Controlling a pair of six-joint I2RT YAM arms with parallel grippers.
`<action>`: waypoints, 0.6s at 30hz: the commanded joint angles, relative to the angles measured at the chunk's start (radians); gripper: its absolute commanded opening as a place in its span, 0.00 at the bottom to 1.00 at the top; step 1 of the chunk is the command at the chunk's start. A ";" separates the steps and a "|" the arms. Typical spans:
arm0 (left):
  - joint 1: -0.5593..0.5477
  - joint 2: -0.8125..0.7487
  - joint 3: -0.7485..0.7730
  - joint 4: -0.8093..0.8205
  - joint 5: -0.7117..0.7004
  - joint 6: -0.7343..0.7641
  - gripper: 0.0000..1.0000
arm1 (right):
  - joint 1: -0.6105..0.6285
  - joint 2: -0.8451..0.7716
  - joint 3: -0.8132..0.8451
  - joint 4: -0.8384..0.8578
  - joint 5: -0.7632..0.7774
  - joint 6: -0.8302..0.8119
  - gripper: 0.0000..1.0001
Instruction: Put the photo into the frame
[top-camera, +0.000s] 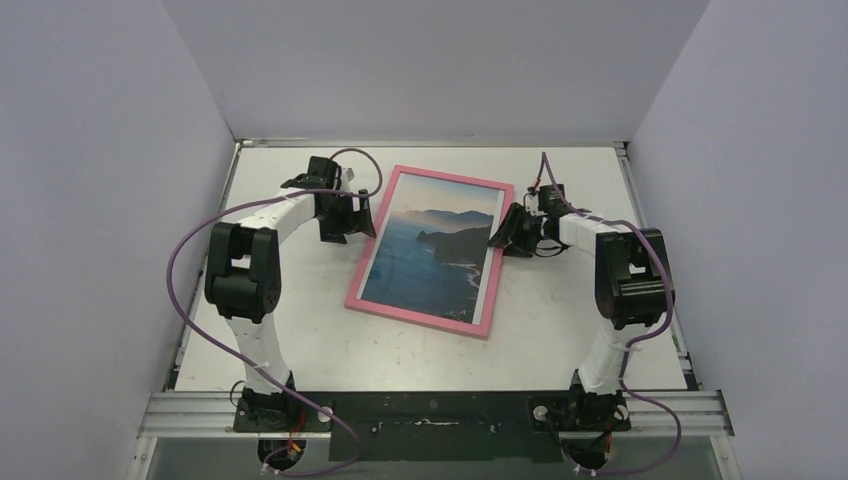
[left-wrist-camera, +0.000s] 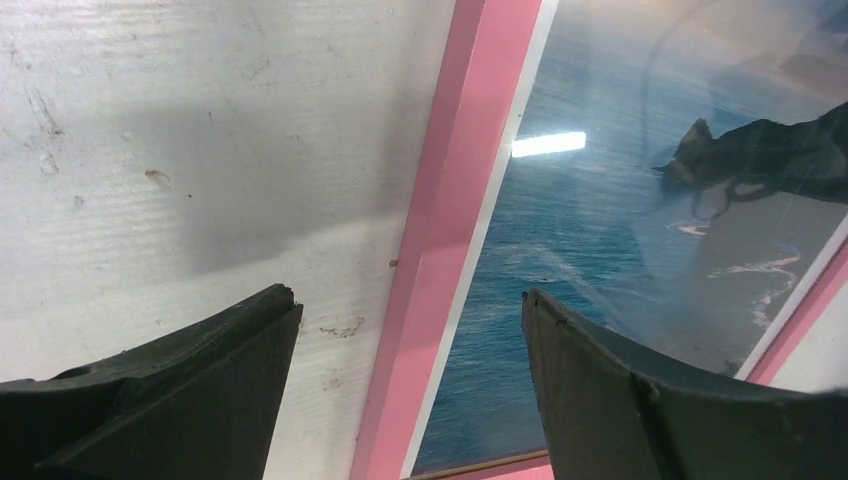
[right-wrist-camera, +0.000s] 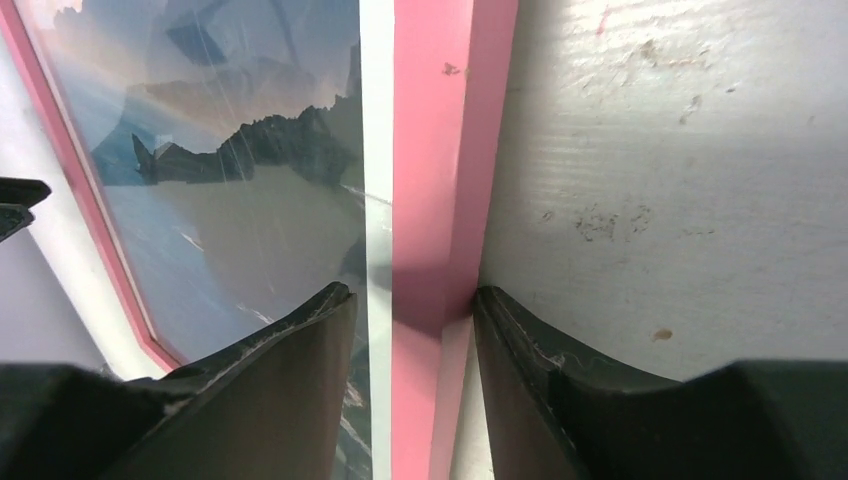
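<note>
The pink frame (top-camera: 418, 318) lies flat and face up in the middle of the table, a little askew. The photo (top-camera: 430, 255), a blue seascape with dark cliffs, sits inside it under a reflective surface. My left gripper (top-camera: 352, 222) hangs at the frame's left rail. In the left wrist view the left gripper (left-wrist-camera: 410, 300) is wide open, one finger over bare table and one over the photo (left-wrist-camera: 620, 200), with the rail (left-wrist-camera: 470, 150) between them. My right gripper (right-wrist-camera: 412, 295) straddles the right rail (right-wrist-camera: 440, 150). Its outer finger is against the rail's edge and its inner finger stands off over the photo (right-wrist-camera: 230, 200).
The white table (top-camera: 300, 340) is boxed in by pale walls on the left, back and right. A metal rail (top-camera: 430, 408) with both arm bases runs along the near edge. Purple cables loop beside each arm.
</note>
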 joint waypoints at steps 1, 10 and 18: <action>0.054 0.029 0.111 -0.029 0.073 0.026 0.80 | 0.005 0.012 0.078 -0.020 0.056 -0.050 0.48; 0.146 0.060 0.231 -0.112 0.148 0.023 0.79 | 0.005 0.011 0.144 -0.179 0.192 -0.082 0.65; 0.140 0.078 0.170 -0.063 0.166 -0.019 0.77 | 0.005 -0.102 0.154 -0.273 0.326 -0.063 0.75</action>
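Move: The pink frame lies flat with the photo in it. Its left rim passes some 2 cm to the right of my left hand, 1 cm ahead and 4 cm below; the photo's middle is about 14 cm right and 2 cm back of that hand. My right hand straddles the right rim, straight below its hand point by about 1 cm, with the photo's middle about 13 cm to its left and level with it. I spread my right fingers to let the right rim go, and ease that hand about 4 cm to the right and slightly forward at the same height, rolling it some 15 degrees so its left side dips; the outer finger comes clear of the rim's side. My left hand, open throughout, swings forward, left and up, away from the left rim, about 5 cm each way, then sinks back about a centimetre. ##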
